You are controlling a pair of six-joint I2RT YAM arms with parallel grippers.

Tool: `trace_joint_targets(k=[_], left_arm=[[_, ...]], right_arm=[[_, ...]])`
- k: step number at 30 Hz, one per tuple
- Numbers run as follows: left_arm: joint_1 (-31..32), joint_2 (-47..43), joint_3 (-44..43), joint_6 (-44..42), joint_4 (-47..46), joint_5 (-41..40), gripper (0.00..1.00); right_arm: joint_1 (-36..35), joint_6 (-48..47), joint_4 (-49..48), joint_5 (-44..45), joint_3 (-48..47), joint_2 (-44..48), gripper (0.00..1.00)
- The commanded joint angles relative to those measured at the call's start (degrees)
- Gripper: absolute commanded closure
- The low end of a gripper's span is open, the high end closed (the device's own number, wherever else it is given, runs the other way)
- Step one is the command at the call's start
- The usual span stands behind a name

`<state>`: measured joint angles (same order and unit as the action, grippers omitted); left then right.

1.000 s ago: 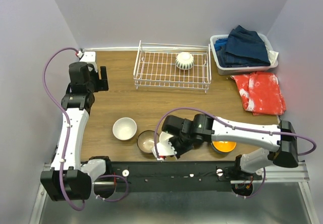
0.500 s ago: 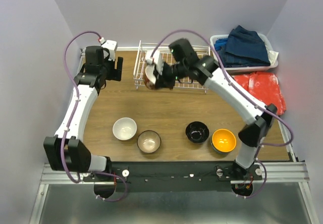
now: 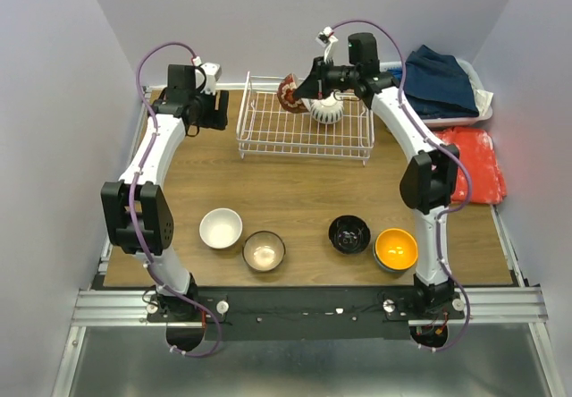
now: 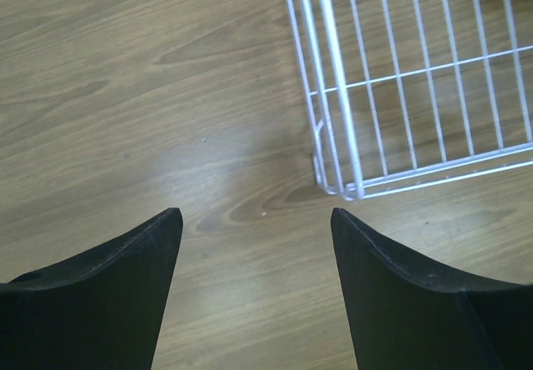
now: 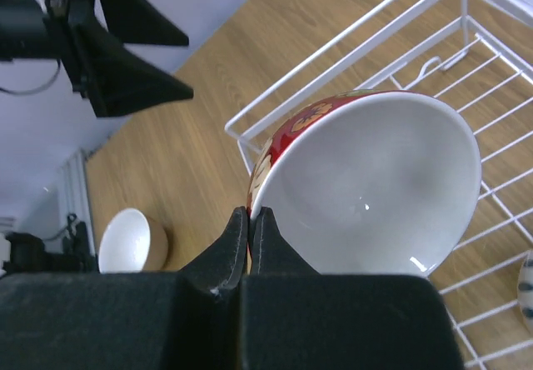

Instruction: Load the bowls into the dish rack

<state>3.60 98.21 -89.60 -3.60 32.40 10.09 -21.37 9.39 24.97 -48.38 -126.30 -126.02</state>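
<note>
My right gripper (image 3: 301, 88) is shut on the rim of a bowl, red outside and cream inside (image 3: 289, 94), held tilted above the far side of the white wire dish rack (image 3: 268, 133). In the right wrist view the fingers pinch that bowl (image 5: 375, 187) at its rim, over the rack (image 5: 350, 32). A white ribbed bowl (image 3: 327, 108) lies upside down in the rack. On the table stand a white bowl (image 3: 221, 228), a brown bowl (image 3: 264, 250), a black bowl (image 3: 349, 234) and an orange bowl (image 3: 396, 249). My left gripper (image 3: 218, 111) (image 4: 254, 220) hangs open and empty, left of the rack's corner (image 4: 346, 182).
A white plastic basket of blue clothes (image 3: 433, 84) stands at the back right, with a red cloth (image 3: 469, 160) in front of it. Grey walls close in the table on three sides. The arm bases sit on a rail (image 3: 304, 303) along the near edge.
My right arm swung from the near edge to the rack's left end and then over its far side, carrying the red bowl. My left arm moved toward the rack's left end.
</note>
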Motion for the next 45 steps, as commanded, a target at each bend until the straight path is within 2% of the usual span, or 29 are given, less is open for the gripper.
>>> trace_joint_targets(k=[1,4,9,13,20,36,45], left_arm=[[-0.08,2.06,-3.03,3.24,-3.49,7.58,0.19],[0.1,5.22,-7.06,3.42,-1.47,9.5,0.19],[0.18,10.06,-12.44,4.9,-0.05,10.21,0.19],[0.88,11.82,-14.02,5.0,-0.76,10.3,0.19],[1.76,16.39,-18.59,5.18,-0.5,10.39,0.2],[2.82,17.54,-17.1,3.86,0.91,10.22,0.22],[3.26,18.42,-17.45,3.95,0.73,10.22,0.22]], right_arm=[[2.64,17.31,-21.17,-10.68,-5.62,-5.28,0.99],[3.43,24.09,-30.67,-12.26,-7.72,-9.5,0.99],[4.67,29.8,-36.21,-10.95,-12.47,-16.27,0.99],[4.93,33.06,-40.87,-8.4,-10.99,-18.65,0.99],[4.93,33.59,-40.44,-4.62,-12.13,-21.81,0.99],[6.51,32.63,-39.21,-1.37,-14.59,-27.44,0.99],[7.21,31.84,-37.54,-0.14,-13.54,-27.62,0.99]])
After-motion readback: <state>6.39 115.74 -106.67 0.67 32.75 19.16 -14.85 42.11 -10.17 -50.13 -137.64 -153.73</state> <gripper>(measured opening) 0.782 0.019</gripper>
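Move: Pinched by its rim, the red bowl is bound for the rack's left half, a spot about 13 cm ahead of the right hand, 2 cm to its left and 13 cm below. The striped bowl sits some 12 cm ahead, 7 cm right and 16 cm below; the rack's left end is roughly 15 cm left, 12 ahead, 17 below. From the left hand, that end lies about 14 cm ahead, 7 right, 13 below, and the spot 15 ahead, 19 right, 8 below. Swinging forward over the rack, then sinking as it still advances, the right hand carries the red bowl about 13 cm forward and 10 cm down beside the striped bowl, its left-pointing fingers levelling by some 20 degrees and turning slightly clockwise; the rim stays pinched. The left hand, open and empty, goes 6 cm forward and as far right, towards the rack's left end. ##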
